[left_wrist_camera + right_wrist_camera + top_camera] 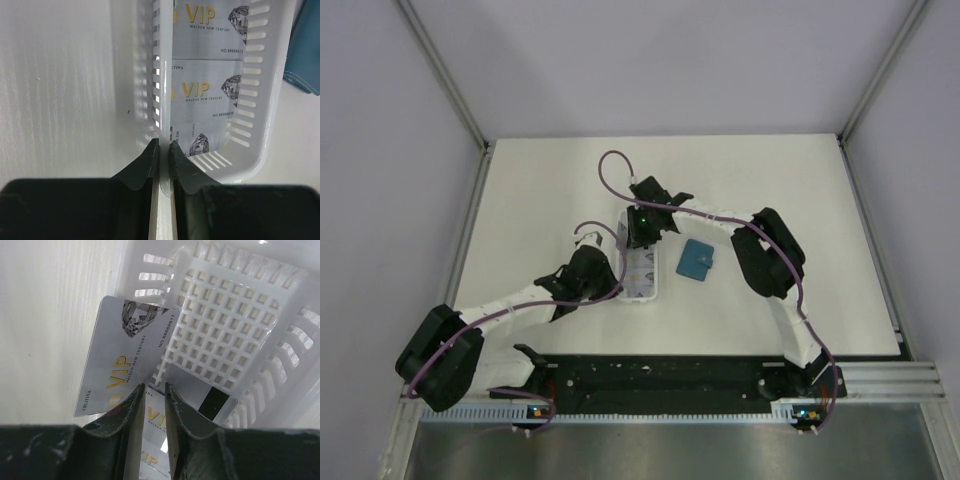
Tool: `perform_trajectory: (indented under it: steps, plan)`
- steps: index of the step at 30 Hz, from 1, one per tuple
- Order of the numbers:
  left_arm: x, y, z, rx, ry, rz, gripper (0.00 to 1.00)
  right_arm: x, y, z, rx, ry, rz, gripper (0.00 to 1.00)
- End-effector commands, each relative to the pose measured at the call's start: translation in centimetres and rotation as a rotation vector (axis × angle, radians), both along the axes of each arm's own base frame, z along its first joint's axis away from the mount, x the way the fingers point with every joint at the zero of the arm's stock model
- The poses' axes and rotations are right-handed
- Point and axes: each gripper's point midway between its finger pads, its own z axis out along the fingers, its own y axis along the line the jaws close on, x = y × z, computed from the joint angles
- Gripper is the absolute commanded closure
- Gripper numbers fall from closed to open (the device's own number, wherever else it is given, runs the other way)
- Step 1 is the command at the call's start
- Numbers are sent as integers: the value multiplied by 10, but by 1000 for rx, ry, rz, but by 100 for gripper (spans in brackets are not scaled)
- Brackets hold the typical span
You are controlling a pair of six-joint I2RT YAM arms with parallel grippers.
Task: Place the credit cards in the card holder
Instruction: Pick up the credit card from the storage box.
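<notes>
Several pale VIP credit cards lie in a long white slotted tray [646, 290]. In the left wrist view three of these cards [205, 90] lie face up in a row. My left gripper [164, 143] is shut on the tray's left wall [161, 75]. My right gripper [154, 386] hangs inside the tray's far end with its jaws a narrow gap apart. A face-up card [154, 422] shows through that gap. One card [125, 355] leans tilted against the tray's side, and another with a black stripe [212, 401] lies under the right finger. The teal card holder [697, 260] lies folded on the table right of the tray.
The tray's grid floor [225, 315] is bare beyond the right gripper. A corner of the teal holder [306, 50] sits close to the tray's right wall. White table [540, 200] surrounds the tray, and metal frame posts stand at the table's corners.
</notes>
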Motion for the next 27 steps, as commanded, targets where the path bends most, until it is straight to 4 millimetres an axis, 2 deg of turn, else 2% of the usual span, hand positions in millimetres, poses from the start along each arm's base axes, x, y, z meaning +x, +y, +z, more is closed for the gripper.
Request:
perform_trajectory:
  steps: [1, 9, 18, 20, 22, 27]
  plan:
    - [4, -3, 3, 1, -11, -13, 100, 4, 9, 16, 37, -28, 22, 75]
    - [3, -3, 4, 0, -12, -14, 100, 6, -1, 28, 22, -72, -4, 71]
    - [4, -5, 8, -8, -19, -16, 100, 12, -11, 64, 57, -175, -60, 70]
    - [4, -4, 8, -7, -18, -15, 100, 10, -9, 72, 91, -185, -60, 64]
    - [4, -4, 9, -9, -20, -15, 100, 8, -1, 84, 145, -187, -44, 53]
    - [4, -4, 10, -12, -22, -14, 100, 5, 20, 94, 233, -138, -11, 29]
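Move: The credit card leaning over the storage box's left rim has its middle about 2 cm ahead of the right hand, 3 cm to its left and roughly 1 cm above. The black-striped card lies 1 cm ahead, 3 cm right and 3 cm below; the nearest VIP card is 3 cm back, 2 cm right and 2 cm down. The card holder is 4 cm back, 15 cm right. From the left hand, the leaning card is some 15 cm straight ahead, 1 cm up. The right hand first lingers low in the box with its fingertips by the leaning card's inner lower edge, then slides barely 2 cm right, away from it, before rising about 5 cm clear of the cards, drifting back left by 1 cm or so and tilting under 10 degrees. As it climbs, its fingers spread from nearly shut to well open either side of the line to the leaning card, while the left hand stays put and keeps its pinch on the box's left rim near the close end. ##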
